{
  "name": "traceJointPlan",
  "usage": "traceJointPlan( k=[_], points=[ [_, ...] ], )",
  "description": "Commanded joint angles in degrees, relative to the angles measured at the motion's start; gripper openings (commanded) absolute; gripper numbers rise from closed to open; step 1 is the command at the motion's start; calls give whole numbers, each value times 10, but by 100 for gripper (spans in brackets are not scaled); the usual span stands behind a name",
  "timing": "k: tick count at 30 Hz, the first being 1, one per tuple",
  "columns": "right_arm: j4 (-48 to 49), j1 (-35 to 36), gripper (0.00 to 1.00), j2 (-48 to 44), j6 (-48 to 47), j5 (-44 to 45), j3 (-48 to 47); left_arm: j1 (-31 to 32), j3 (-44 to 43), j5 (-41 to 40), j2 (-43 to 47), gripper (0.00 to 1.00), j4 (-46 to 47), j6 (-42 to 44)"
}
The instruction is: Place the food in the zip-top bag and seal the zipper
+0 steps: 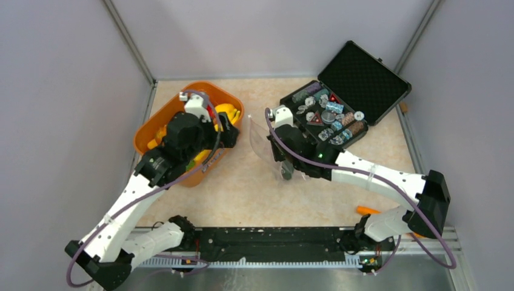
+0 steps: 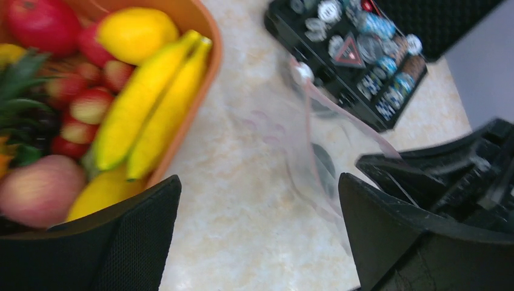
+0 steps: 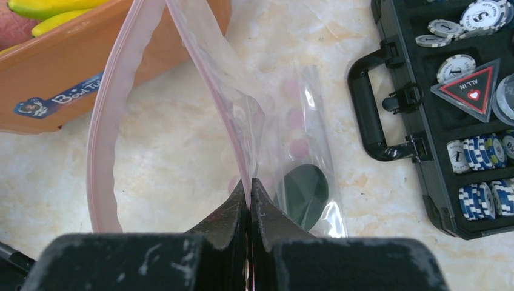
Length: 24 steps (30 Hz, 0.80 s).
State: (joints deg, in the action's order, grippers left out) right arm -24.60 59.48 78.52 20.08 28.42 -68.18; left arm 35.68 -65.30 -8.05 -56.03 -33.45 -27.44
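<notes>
The food, with yellow bananas (image 2: 151, 103), a lemon (image 2: 136, 31) and red apples (image 2: 42, 24), fills an orange basket (image 1: 159, 130) at the left. My left gripper (image 2: 259, 182) is open and empty over bare table just right of the basket's rim (image 2: 209, 36). My right gripper (image 3: 249, 185) is shut on the zip-top bag (image 3: 303, 121) at its pink zipper (image 3: 100, 151), whose other strip bows out to the left, so the mouth gapes. A dark green piece (image 3: 306, 193) lies inside the bag. In the top view the bag (image 1: 259, 138) hangs between both grippers.
An open black case (image 1: 363, 82) with chips and tokens stands at the back right, its handle (image 3: 370, 115) close to the bag. A small orange piece (image 1: 368, 211) lies near the right arm's base. Grey walls enclose the table.
</notes>
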Motion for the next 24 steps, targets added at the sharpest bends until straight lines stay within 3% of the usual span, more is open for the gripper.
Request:
traceJointPlan(
  k=[1,9,17,19,21,24],
  points=[
    [35,-4,0,-12,10,-18,5,-81,-10,-18,19,99,-28,49],
    [46,-4,0,-27,12,-33,25,-265,-22,139,-78,99,25,66],
    [42,-5,0,-41,13,-50,27,-341,-125,352,-263,99,96,94],
    [47,-5,0,-50,17,-53,33,-353,-139,373,-298,99,119,99],
    [52,-5,0,-55,17,-54,37,-389,-139,400,-332,99,154,71],
    [45,-5,0,-53,16,-59,32,-437,-133,535,-383,99,238,3]
  ],
)
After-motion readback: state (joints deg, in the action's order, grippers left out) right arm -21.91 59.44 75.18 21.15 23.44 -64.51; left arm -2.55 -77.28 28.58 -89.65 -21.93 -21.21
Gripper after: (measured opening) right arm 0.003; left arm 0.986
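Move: The red apple in the orange bin lies about 20 cm ahead of the open left hand, 8 cm to its left and some 22 cm below. At about that height, the pomegranate is 4 cm left of it and 2 cm farther out; the lemon is 4 cm to its right, level with it. The bananas lie about 14 cm ahead of this hand and 3 cm left. From the right hand, the apple is about 20 cm ahead, 24 cm left and 14 cm lower. Left hand, open, swings about 10 cm left, then 17 cm forward and lower towards the red apple. ##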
